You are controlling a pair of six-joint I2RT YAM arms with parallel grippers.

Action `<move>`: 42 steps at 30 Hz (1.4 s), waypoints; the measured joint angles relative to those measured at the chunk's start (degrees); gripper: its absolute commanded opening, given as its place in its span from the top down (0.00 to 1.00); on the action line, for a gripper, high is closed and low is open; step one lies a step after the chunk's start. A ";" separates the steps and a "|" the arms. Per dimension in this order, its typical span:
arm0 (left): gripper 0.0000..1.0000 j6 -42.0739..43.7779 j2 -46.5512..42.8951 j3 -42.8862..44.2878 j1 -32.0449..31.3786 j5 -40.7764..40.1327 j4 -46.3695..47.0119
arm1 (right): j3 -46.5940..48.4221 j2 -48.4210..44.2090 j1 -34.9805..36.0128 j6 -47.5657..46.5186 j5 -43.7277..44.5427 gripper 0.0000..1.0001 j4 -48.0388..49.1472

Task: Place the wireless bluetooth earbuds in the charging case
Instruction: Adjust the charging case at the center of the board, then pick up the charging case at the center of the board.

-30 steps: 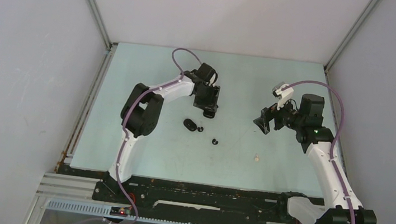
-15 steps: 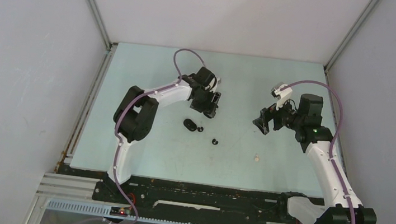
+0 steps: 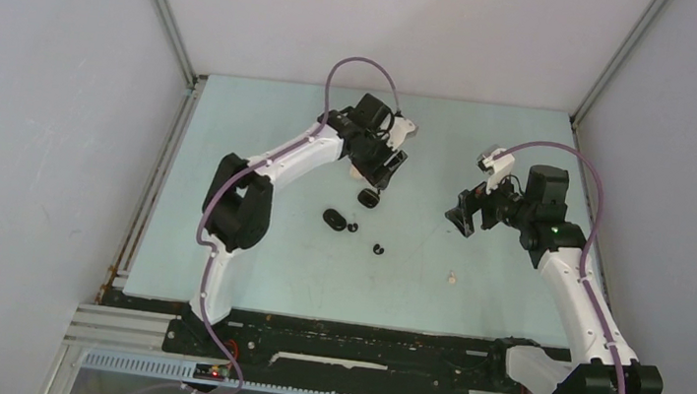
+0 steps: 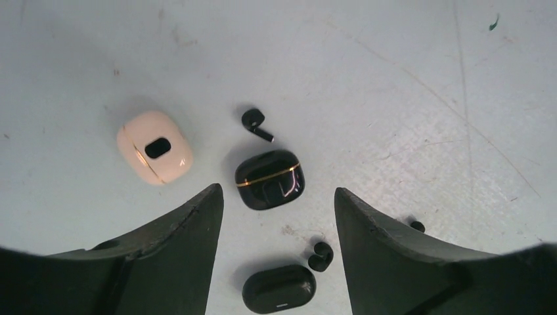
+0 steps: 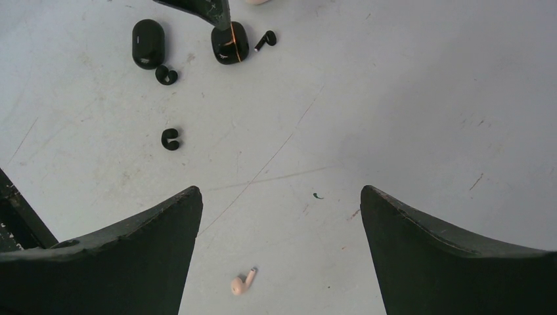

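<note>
Three charging cases lie under my left gripper (image 4: 277,190), which hangs open and empty above the table: a glossy black case with a gold line (image 4: 270,179), a matte black case (image 4: 278,288) and a beige case (image 4: 155,146). A stemmed black earbud (image 4: 256,125) lies just beyond the glossy case. One curled black earbud (image 4: 320,256) touches the matte case; another (image 3: 378,250) lies apart. A beige earbud (image 5: 242,283) rests on the table, on the near side of my right gripper (image 5: 279,190), which is open and high above it.
The light table (image 3: 249,255) is walled on three sides by grey panels. My left gripper (image 3: 383,166) hovers at mid-table, my right gripper (image 3: 466,215) to its right. A black rail (image 3: 347,346) runs along the near edge.
My left gripper has risen and drawn back toward the far side, jaws widening, leaving the glossy black case uncovered on the table. The right arm has not moved.
</note>
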 measured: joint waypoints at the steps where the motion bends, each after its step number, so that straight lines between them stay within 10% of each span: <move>1: 0.30 0.50 0.28 0.74 0.00 0.55 -0.26 | 0.00 0.02 -0.02 0.02 0.00 0.07 0.02; 10: 0.30 1.77 8.22 8.31 0.50 6.45 -1.62 | 0.00 0.46 -0.13 0.00 -0.02 0.08 -0.04; 42: 0.31 6.05 3.45 -10.03 -0.11 7.58 1.68 | 0.02 1.33 -0.13 -0.85 -0.04 0.08 -1.38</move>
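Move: The dark charging case with the gold seam lies about 3 cm back of the left hand, 1 cm to its left and some 9 cm below. The loose stemmed earbud lies about 3 cm ahead and 3 cm right of this case; the pink case some 7 cm ahead and 3 cm left of it; the oblong black case roughly 5 cm back and 6 cm left of it. From the idle right hand, the dark charging case is about 9 cm ahead, 18 cm left and 17 cm below. Swing the left gripper out a couple of centimetres forward and right, then bring it down about 8 cm to the dark charging case. Once low, sweep it back some 4 cm with the fingers kept open, tipping them about 10 degrees further down and turning slightly clockwise, so that the farther-out fingertip comes against the case's near-left corner and drags it round. ##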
